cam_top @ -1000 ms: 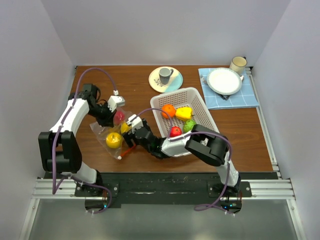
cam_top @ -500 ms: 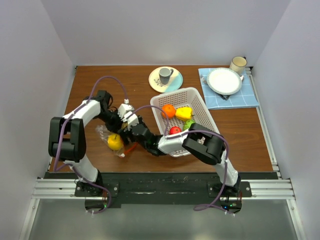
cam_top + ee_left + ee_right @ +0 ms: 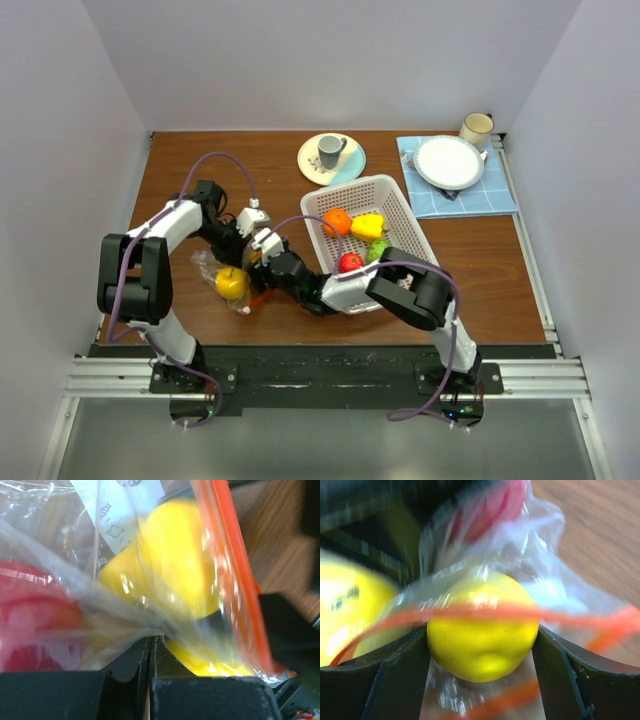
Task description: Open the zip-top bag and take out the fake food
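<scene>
The zip-top bag lies crumpled at the table's left, its orange-red zip strip stretched across a yellow fruit. My left gripper is shut on a fold of the clear plastic, with a yellow fruit and a red one behind the film. My right gripper reaches into the bag mouth, and both fingers touch the sides of the yellow fruit. From above, the left gripper and right gripper meet over the bag.
The white perforated basket to the right holds an orange, a yellow pepper, a red fruit and a green one. Behind stand a plate with a grey cup, a white plate on blue cloth and a mug.
My left arm came down and a little toward the right gripper. The right jaws narrowed around the yellow fruit.
</scene>
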You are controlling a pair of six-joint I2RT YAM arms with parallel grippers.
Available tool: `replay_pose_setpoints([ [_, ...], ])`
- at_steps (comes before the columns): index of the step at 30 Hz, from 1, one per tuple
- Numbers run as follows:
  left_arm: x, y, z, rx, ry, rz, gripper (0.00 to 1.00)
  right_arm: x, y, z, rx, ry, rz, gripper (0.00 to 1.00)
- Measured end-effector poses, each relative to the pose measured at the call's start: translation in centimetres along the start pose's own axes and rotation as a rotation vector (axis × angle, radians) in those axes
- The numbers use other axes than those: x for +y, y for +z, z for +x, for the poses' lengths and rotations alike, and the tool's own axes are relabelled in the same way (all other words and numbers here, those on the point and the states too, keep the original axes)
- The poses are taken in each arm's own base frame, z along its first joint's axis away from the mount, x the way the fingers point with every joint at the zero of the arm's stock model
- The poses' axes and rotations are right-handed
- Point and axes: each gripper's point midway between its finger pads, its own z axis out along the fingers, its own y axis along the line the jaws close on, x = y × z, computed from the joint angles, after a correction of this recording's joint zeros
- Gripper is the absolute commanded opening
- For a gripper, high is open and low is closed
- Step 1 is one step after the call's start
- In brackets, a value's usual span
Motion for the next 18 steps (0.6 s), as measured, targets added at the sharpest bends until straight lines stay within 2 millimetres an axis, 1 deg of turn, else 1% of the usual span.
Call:
replay_pose_setpoints([
  [3,0.3,0.0,0.0,0.001,0.005,-0.015,0.0,-0.9,-2.7,0.1,0.022,-0.003,-0.002,0.49],
  [5,0.5,0.0,0.1,0.007,0.009,-0.027,0.0,-1.5,-5.0,-1.1,0.014,0.007,-0.007,0.49],
  [7,0.7,0.0,0.1,0.01,0.012,-0.035,0.0,-2.0,-7.2,-3.3,-0.016,0.025,-0.015,0.49],
  [9,0.9,0.0,0.1,0.011,0.015,-0.042,0.0,-2.4,-9.4,-6.3,-0.073,0.056,-0.025,0.5],
  [11,1.0,0.0,0.0,0.014,0.014,-0.049,0.0,-3.1,-11.7,-8.8,-0.122,0.082,-0.022,0.49],
  [12,1.1,-0.1,0.0,0.015,0.013,-0.052,0.0,-3.7,-12.8,-9.9,-0.149,0.095,-0.006,0.49],
  [15,1.2,-0.2,-0.1,0.017,0.011,-0.059,0.0,-6.1,-15.2,-11.6,-0.197,0.122,0.072,0.49],
  [16,1.2,-0.3,-0.1,0.016,0.01,-0.061,0.0,-7.2,-15.5,-11.7,-0.202,0.13,0.111,0.55],
  [18,1.3,-0.6,-0.3,0.015,0.006,-0.064,0.0,-9.8,-15.4,-11.3,-0.192,0.134,0.202,0.63],
])
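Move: The right hand already grips a yellow food piece inside the bag's mouth; the middle of the basket it goes to is about 26 cm to its right, 8 cm ahead, nearly level. In the basket, the red piece is some 21 cm right and 3 cm ahead, the orange one 18 cm right and 14 cm ahead. A second yellow piece lies 6 cm left and 4 cm back. From the left hand, the basket is roughly 30 cm right, 6 cm ahead. Keeping its grip on the yellow piece, the right hand draws it out past the orange zip edge, first right and slightly back, then steeply up, and near the end levels off and eases forward while still going right to the basket, some 15 cm right and as much up overall, turning a little clockwise. The left fingers stay shut on the bag film, shifting barely a centimetre forward. ##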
